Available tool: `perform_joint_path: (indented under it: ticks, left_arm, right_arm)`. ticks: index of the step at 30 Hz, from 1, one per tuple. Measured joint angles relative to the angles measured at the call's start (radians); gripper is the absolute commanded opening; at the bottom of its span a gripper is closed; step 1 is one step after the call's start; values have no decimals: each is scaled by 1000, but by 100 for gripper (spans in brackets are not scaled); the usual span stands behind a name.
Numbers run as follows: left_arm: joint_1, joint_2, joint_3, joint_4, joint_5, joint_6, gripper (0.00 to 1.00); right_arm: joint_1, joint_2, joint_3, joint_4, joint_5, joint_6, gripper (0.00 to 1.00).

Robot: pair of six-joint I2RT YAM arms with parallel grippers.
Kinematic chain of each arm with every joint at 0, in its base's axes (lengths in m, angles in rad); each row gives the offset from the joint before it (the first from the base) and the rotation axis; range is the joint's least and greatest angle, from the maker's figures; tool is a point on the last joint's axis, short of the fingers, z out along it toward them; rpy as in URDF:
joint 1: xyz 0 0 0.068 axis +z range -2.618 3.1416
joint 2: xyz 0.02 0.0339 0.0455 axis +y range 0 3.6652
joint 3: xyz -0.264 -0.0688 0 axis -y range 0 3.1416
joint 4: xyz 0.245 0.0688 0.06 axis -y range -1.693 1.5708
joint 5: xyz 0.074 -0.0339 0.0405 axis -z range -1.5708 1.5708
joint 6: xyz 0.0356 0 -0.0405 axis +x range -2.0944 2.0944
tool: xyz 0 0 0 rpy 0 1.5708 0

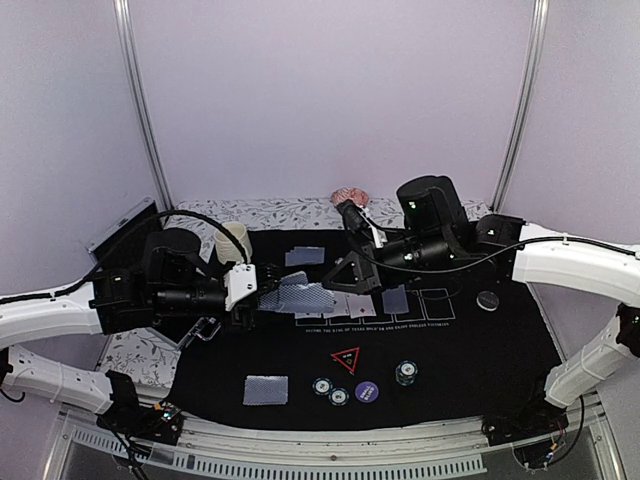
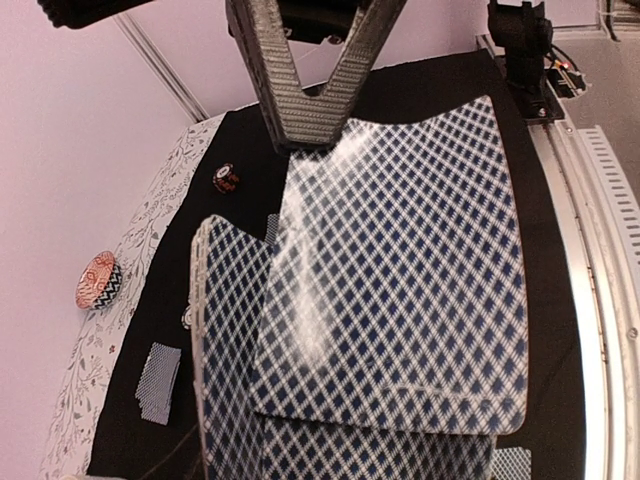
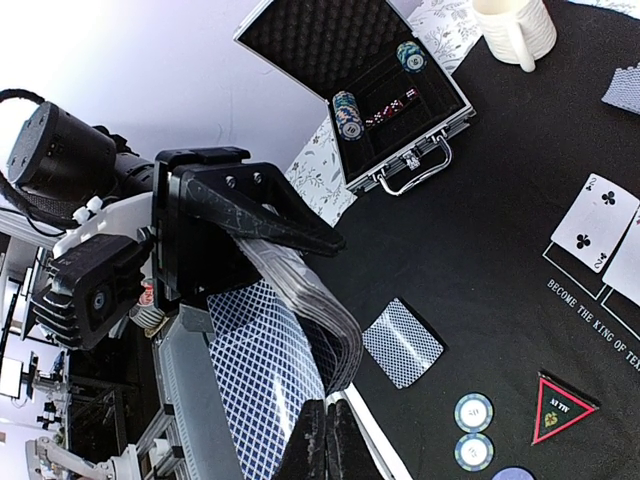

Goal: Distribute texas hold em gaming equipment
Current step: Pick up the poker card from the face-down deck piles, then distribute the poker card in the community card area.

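My left gripper [image 1: 278,294] is shut on a thick deck of blue-backed playing cards [image 2: 230,400], held above the black mat; the deck hides its fingers in the left wrist view. My right gripper [image 3: 345,435] is shut on the far edge of the top card [image 2: 400,270], which is bowed and slid partly off the deck. Single cards lie face down on the mat [image 1: 265,390] [image 1: 305,256] [image 1: 395,298]. Poker chips [image 1: 322,386] [image 1: 405,373], a purple button [image 1: 367,391], a red-outlined triangle [image 1: 346,358] and a black button [image 1: 488,299] lie near the front and right.
An open aluminium case [image 3: 355,85] holding chips stands at the left. A cream mug [image 1: 233,243] is behind my left arm. A pink dish [image 1: 350,196] sits at the back. Face-up cards [image 3: 595,225] lie in the mat's printed boxes.
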Motion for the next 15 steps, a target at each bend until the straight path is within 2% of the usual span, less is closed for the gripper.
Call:
perform_joint_path:
  ticks: [7,15]
  left_arm:
    - [2,0,0,0,0,-3,49]
    - [2,0,0,0,4,-4,49]
  right_arm:
    - [-2,-21,13,-4,2,-15,2]
    - [-27,-148,20,12,53,-26,2]
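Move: Hanging in the left gripper, the face-down deck has its middle about 7 cm left of the right hand and some 3 cm below it, level fore and aft. Its top card, already pinched at the end by the right fingers, is centred 4 cm left and 1 cm lower; from the left hand that card lies 5 cm right and 1 cm ahead. On the table, 26 cm below the right hand, are the all-in triangle (3 cm ahead, 4 right), the three face-up cards (20 ahead, 1 right) and the face-down pile (4 back, 13 left). Peeling the top card off the deck, the right hand starts slowly, then speeds upward by about 7 cm, veering some 3 cm to its right away from the deck late on. Its shut fingers keep their pinch on the card's end while the wrist tips the fingertips up by roughly 10 degrees. The left hand stays put, keeping hold of the deck. ##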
